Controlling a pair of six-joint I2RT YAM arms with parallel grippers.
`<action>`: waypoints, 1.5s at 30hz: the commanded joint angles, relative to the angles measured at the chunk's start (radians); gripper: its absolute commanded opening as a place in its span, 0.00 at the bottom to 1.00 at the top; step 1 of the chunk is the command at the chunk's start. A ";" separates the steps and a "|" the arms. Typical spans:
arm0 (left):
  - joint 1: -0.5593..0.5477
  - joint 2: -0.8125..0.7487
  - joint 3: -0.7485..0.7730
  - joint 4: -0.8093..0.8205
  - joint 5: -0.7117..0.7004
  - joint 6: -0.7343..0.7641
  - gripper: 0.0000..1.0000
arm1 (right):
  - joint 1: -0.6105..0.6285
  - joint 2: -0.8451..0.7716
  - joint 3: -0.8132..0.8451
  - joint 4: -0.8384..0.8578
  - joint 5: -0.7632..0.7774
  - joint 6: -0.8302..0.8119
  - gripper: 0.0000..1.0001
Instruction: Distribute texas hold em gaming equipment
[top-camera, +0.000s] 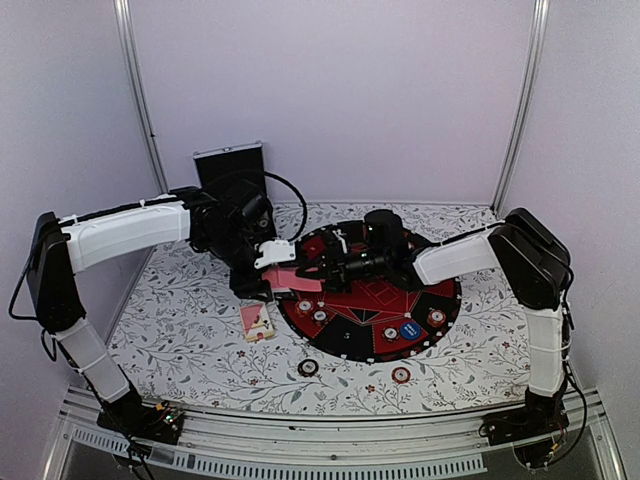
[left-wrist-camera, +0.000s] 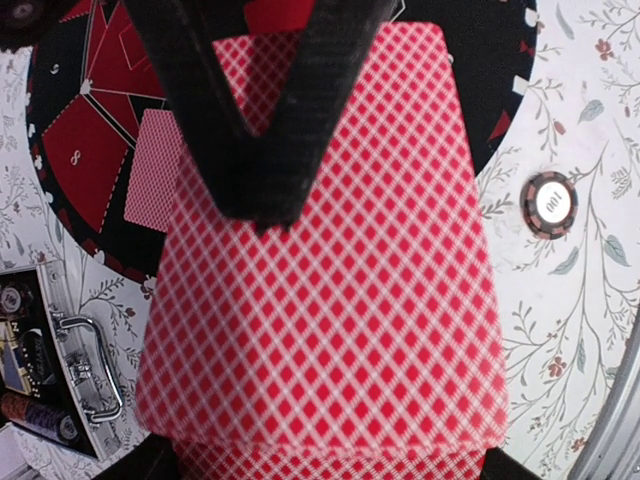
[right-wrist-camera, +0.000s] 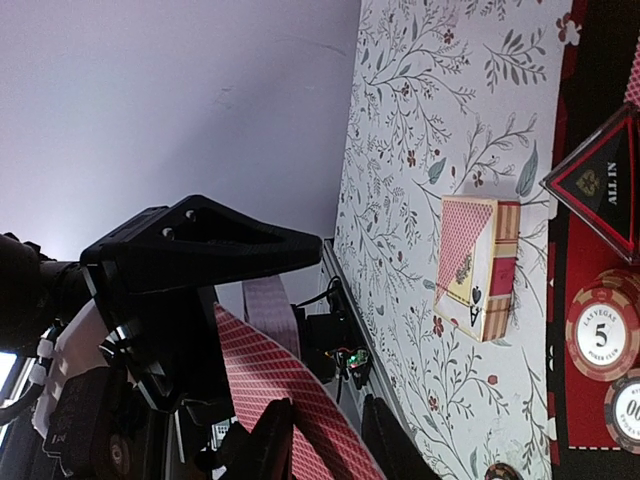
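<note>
My left gripper (top-camera: 268, 268) is shut on a deck of pink-backed playing cards (left-wrist-camera: 330, 300), held above the left rim of the round poker mat (top-camera: 440, 300). My right gripper (right-wrist-camera: 328, 440) reaches in from the right. Its dark fingers (left-wrist-camera: 260, 130) straddle the far end of the top card (right-wrist-camera: 290, 390), which curves up between them with a gap on one side. The small pink card box (top-camera: 257, 322) lies on the floral table by the mat. Striped chips (top-camera: 390, 333) and a blue button (top-camera: 410, 329) sit on the mat. One card (left-wrist-camera: 155, 170) lies face down there.
Two loose chips (top-camera: 308, 368) (top-camera: 401, 375) lie on the table near the front rail. The silver-edged black case (top-camera: 230, 175) stands open at the back left. A triangular "ALL IN" marker (right-wrist-camera: 600, 180) rests on the mat.
</note>
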 joint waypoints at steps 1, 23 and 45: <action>-0.007 -0.025 0.002 0.025 -0.001 0.012 0.00 | -0.010 -0.054 -0.031 -0.028 -0.004 -0.006 0.24; -0.007 -0.018 0.003 0.014 -0.023 0.019 0.00 | -0.158 -0.220 -0.302 0.102 -0.083 0.073 0.09; -0.008 -0.021 0.008 -0.005 -0.018 0.021 0.00 | -0.369 -0.202 -0.283 -0.668 0.087 -0.604 0.04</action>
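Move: The top card of the deck reaches out towards the right hand, its middle about 4 cm left of that hand, level in height, already between the loosely parted fingers. From the right hand, a dealt card lies on the mat some 9 cm ahead, 2 cm left and 15 cm below. At that same depth, chip stacks sit 2 cm left and 1 cm back, the blue chip 20 cm right and 5 cm back. From the left hand, the top card is about 4 cm right. The right fingers finish closing on the jutting top card and draw it off the deck, to the right with a slight lift. The hand then sweeps on over the mat, about 19 cm right in all and ending some 10 cm lower, fingers tipping down about 20 degrees, the card still pinched. The left hand stays put and keeps its hold on the deck. ##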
